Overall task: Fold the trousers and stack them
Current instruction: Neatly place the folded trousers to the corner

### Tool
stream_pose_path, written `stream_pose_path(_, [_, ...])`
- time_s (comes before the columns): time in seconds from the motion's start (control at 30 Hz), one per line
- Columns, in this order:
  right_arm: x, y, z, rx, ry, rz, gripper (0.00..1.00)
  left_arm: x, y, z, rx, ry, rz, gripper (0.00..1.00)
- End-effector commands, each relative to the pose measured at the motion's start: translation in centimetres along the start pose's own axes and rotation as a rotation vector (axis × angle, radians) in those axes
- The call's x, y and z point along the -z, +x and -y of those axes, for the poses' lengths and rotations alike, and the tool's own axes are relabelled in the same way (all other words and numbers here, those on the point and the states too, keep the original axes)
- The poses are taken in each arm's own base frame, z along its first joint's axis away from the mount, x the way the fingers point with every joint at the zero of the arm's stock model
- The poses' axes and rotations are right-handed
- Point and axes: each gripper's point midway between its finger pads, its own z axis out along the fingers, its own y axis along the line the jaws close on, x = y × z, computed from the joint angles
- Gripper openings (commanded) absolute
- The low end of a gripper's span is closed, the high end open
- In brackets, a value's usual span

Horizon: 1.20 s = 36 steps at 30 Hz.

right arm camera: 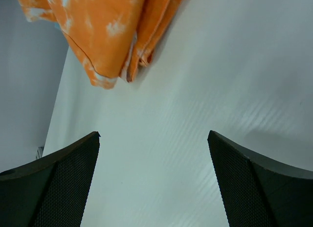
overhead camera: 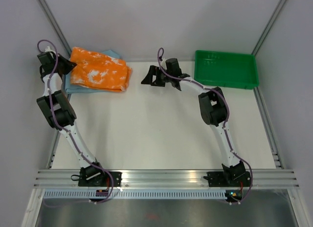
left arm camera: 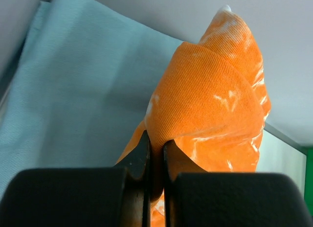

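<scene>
The orange, white-blotched trousers [overhead camera: 100,70] lie as a folded bundle at the table's back left, on top of a light blue folded cloth [overhead camera: 77,86]. My left gripper [overhead camera: 67,65] is at the bundle's left edge. In the left wrist view its jaws [left arm camera: 156,145] are shut on a pinched fold of the trousers [left arm camera: 210,90], with the blue cloth [left arm camera: 83,90] underneath. My right gripper [overhead camera: 149,78] hovers just right of the bundle, open and empty. The right wrist view shows its fingers wide apart [right arm camera: 154,134] over bare table, with the trousers' edge [right arm camera: 107,26] ahead.
A green tray [overhead camera: 225,84] stands at the back right, beside the right arm's elbow. Grey walls close the table in at the back and on both sides. The left gripper is close to the left wall.
</scene>
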Motion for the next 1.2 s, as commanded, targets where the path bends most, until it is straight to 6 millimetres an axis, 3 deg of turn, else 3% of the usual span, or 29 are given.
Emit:
stream_pose_path(0.0, [1.4, 1.3, -1.4, 0.005, -0.027, -0.053, 0.98, 1.6, -7.0, -0.6, -0.077, -0.041, 0.197, 0.02])
stream_pose_path(0.13, [2.2, 4.0, -0.2, -0.02, 0.005, -0.105, 0.98, 2.1, -8.9, -3.1, 0.006, -0.106, 0.257, 0.02])
stream_pose_path(0.23, [2.6, 4.9, -0.2, -0.024, 0.016, -0.124, 0.98, 2.6, -10.3, -4.6, 0.069, -0.116, 0.304, 0.02])
stream_pose_path(0.4, [2.7, 5.3, 0.0, -0.022, 0.027, -0.139, 0.98, 3.2, -11.3, -5.9, 0.027, -0.186, 0.339, 0.02])
stream_pose_path(0.7, [3.0, 4.1, -0.5, -0.011, 0.056, -0.11, 0.98, 4.1, -11.8, -8.2, 0.063, -0.269, 0.375, 0.02])
stream_pose_path(0.8, [3.8, 2.8, 0.5, -0.003, 0.183, -0.059, 0.98, 4.8, -12.1, -8.6, 0.056, -0.303, 0.407, 0.02])
stream_pose_path(0.83, [4.4, 1.6, 0.2, 0.016, 0.214, -0.026, 0.98, 4.9, -12.2, -8.5, 0.045, -0.317, 0.411, 0.02])
stream_pose_path(0.87, [5.0, 1.2, 1.3, 0.008, 0.304, -0.008, 0.98, 5.1, -12.4, -8.4, 0.027, -0.323, 0.409, 0.02])
stream_pose_path(1.03, [6.9, -2.1, 0.3, 0.056, 0.378, 0.064, 0.98, 5.1, -11.2, -7.6, -0.107, -0.39, 0.371, 0.02])
stream_pose_path(1.17, [7.8, -2.4, -0.6, 0.096, 0.374, 0.041, 0.98, 5.5, -11.1, -8.1, -0.18, -0.491, 0.375, 0.02])
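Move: The left hand holds the left edge of the folded orange trousers, whose middle lies about 15 cm to its right, 1 cm ahead and 9 cm lower. They go onto the blue cloth, its middle some 11 cm right, 1 cm ahead and 12 cm below that hand. From the open right hand the blue cloth lies roughly 29 cm left, 4 cm ahead and 6 cm lower. Still pinching the trousers, the left hand pulls them 5 cm left, then down; the open right backs away. ##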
